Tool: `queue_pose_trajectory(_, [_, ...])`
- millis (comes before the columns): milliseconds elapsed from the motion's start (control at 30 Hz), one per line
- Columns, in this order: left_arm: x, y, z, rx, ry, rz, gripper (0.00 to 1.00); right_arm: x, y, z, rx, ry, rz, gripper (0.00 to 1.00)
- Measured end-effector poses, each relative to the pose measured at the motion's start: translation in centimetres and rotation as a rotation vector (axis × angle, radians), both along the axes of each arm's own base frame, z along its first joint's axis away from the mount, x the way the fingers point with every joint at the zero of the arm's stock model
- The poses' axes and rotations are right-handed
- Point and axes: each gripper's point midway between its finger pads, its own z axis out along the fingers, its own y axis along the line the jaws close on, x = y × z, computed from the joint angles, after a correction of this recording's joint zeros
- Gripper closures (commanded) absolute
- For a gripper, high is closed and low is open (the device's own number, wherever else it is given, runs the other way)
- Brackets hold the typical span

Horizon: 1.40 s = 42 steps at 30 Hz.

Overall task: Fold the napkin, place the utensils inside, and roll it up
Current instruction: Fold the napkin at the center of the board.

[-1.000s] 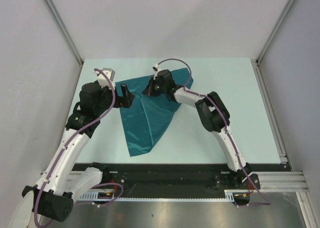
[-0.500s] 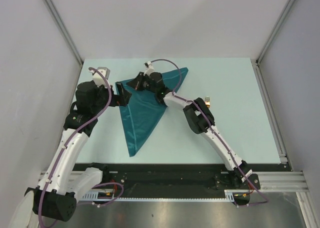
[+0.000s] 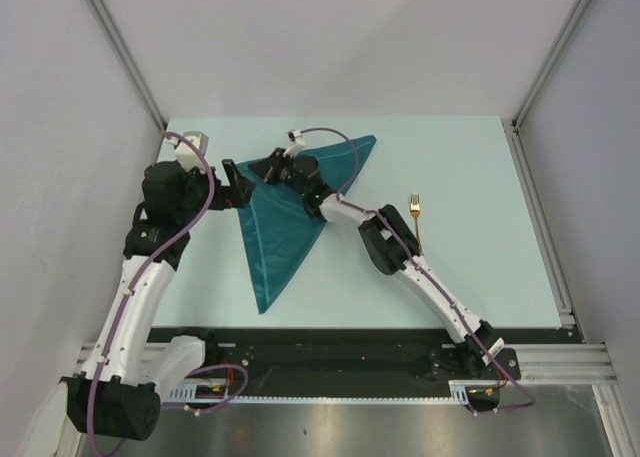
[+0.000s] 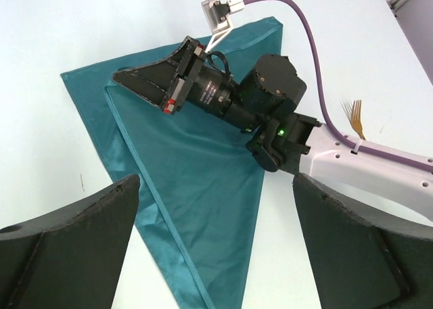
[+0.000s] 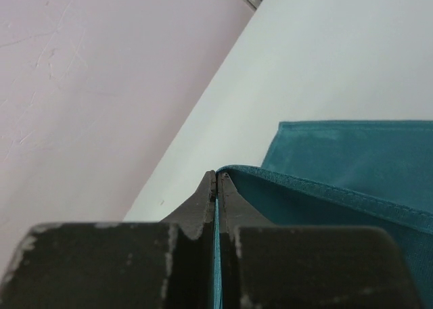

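Note:
The teal napkin (image 3: 285, 227) lies on the table as a long triangle, its tip pointing toward the near edge. My right gripper (image 3: 255, 169) reaches across it to its far left corner and is shut on the cloth's hemmed edge (image 5: 325, 187). In the right wrist view the pinched fabric runs between the closed fingers of that gripper (image 5: 216, 177). My left gripper (image 3: 237, 182) hovers wide open just left of that corner, holding nothing. In the left wrist view the napkin (image 4: 203, 187) shows between its fingers (image 4: 81, 234), below the right gripper (image 4: 122, 78). The gold fork (image 3: 415, 217) lies apart, to the right.
The pale table (image 3: 480, 157) is walled by grey panels on the left, back and right. The right arm's forearm (image 3: 400, 252) stretches diagonally between the napkin and the fork (image 4: 355, 113). A dark rail (image 3: 330, 342) runs along the near edge.
My right gripper has carried the napkin's corner leftward, turning the cloth into a flatter, narrower triangle. The arm's shift uncovered the fork. My left gripper drew back slightly to the left, still open.

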Motion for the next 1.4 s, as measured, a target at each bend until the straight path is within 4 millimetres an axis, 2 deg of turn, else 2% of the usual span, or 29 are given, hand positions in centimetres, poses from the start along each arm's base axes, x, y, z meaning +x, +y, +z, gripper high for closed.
queue_pose_trajectory(167, [0.1, 0.1, -0.1, -0.015, 0.006, -0.003, 0.0, -0.3, 0.9, 2.2, 0.039, -0.069, -0.022, 1.0])
queue_pose_trajectory(300, [0.2, 0.1, -0.2, -0.028, 0.011, -0.007, 0.0, -0.4, 1.3, 3.0, 0.057, -0.094, -0.037, 1.0])
queue_pose_trajectory(700, [0.3, 0.3, -0.2, -0.057, 0.018, -0.014, 0.0, 0.0, 1.3, 1.3, 0.041, -0.089, -0.063, 1.0])
queue_pose_trajectory(867, [0.5, 0.3, -0.1, -0.063, 0.014, -0.017, 0.0, 0.1, 1.3, 1.7, 0.047, -0.096, -0.072, 1.0])
queue_pose_trajectory(967, [0.5, 0.2, -0.1, -0.072, 0.018, -0.023, 0.0, 0.2, 1.3, 2.0, 0.051, -0.1, -0.077, 0.84])
queue_pose_trajectory(1000, [0.5, 0.2, -0.1, -0.073, 0.019, -0.024, 0.0, 0.2, 1.3, 2.0, 0.05, -0.1, -0.078, 0.66])
queue_pose_trajectory(1100, [0.5, 0.2, -0.2, -0.074, 0.022, -0.027, 0.0, 0.2, 1.3, 1.9, 0.047, -0.1, -0.077, 0.36])
queue_pose_trajectory(1200, [0.5, 0.1, -0.4, -0.074, 0.024, -0.027, 0.0, 0.0, 1.3, 1.7, 0.035, -0.112, -0.058, 0.22])
queue_pose_trajectory(1267, [0.5, 0.1, -0.5, -0.074, 0.024, -0.027, 0.0, -0.1, 1.2, 1.1, 0.02, -0.117, -0.039, 0.18])
queue_pose_trajectory(1400, [0.6, 0.2, -0.6, -0.074, 0.023, -0.026, 0.0, -1.0, -0.1, -1.6, -0.037, -0.057, 0.009, 0.16])
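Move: The right hand holds the napkin's folded-over corner close above the cloth. The napkin's far-left corner lies about 5 cm ahead of this hand, 6 cm to its left and some 5 cm below. The napkin's near tip is roughly 39 cm back and 5 cm left of the hand; its far-right corner is about 15 cm ahead and 35 cm right. From the left hand, the far-left corner is some 25 cm ahead, 9 cm left and 23 cm below. Still pinching the napkin's folded-over corner, the right hand lifts it about 3 cm while easing slightly left, eases partway down and hovers just short of the far-left corner. Then its fingers open wide and let go of the cloth, and the open hand sinks about 3 cm, drawing back a little to the right. ##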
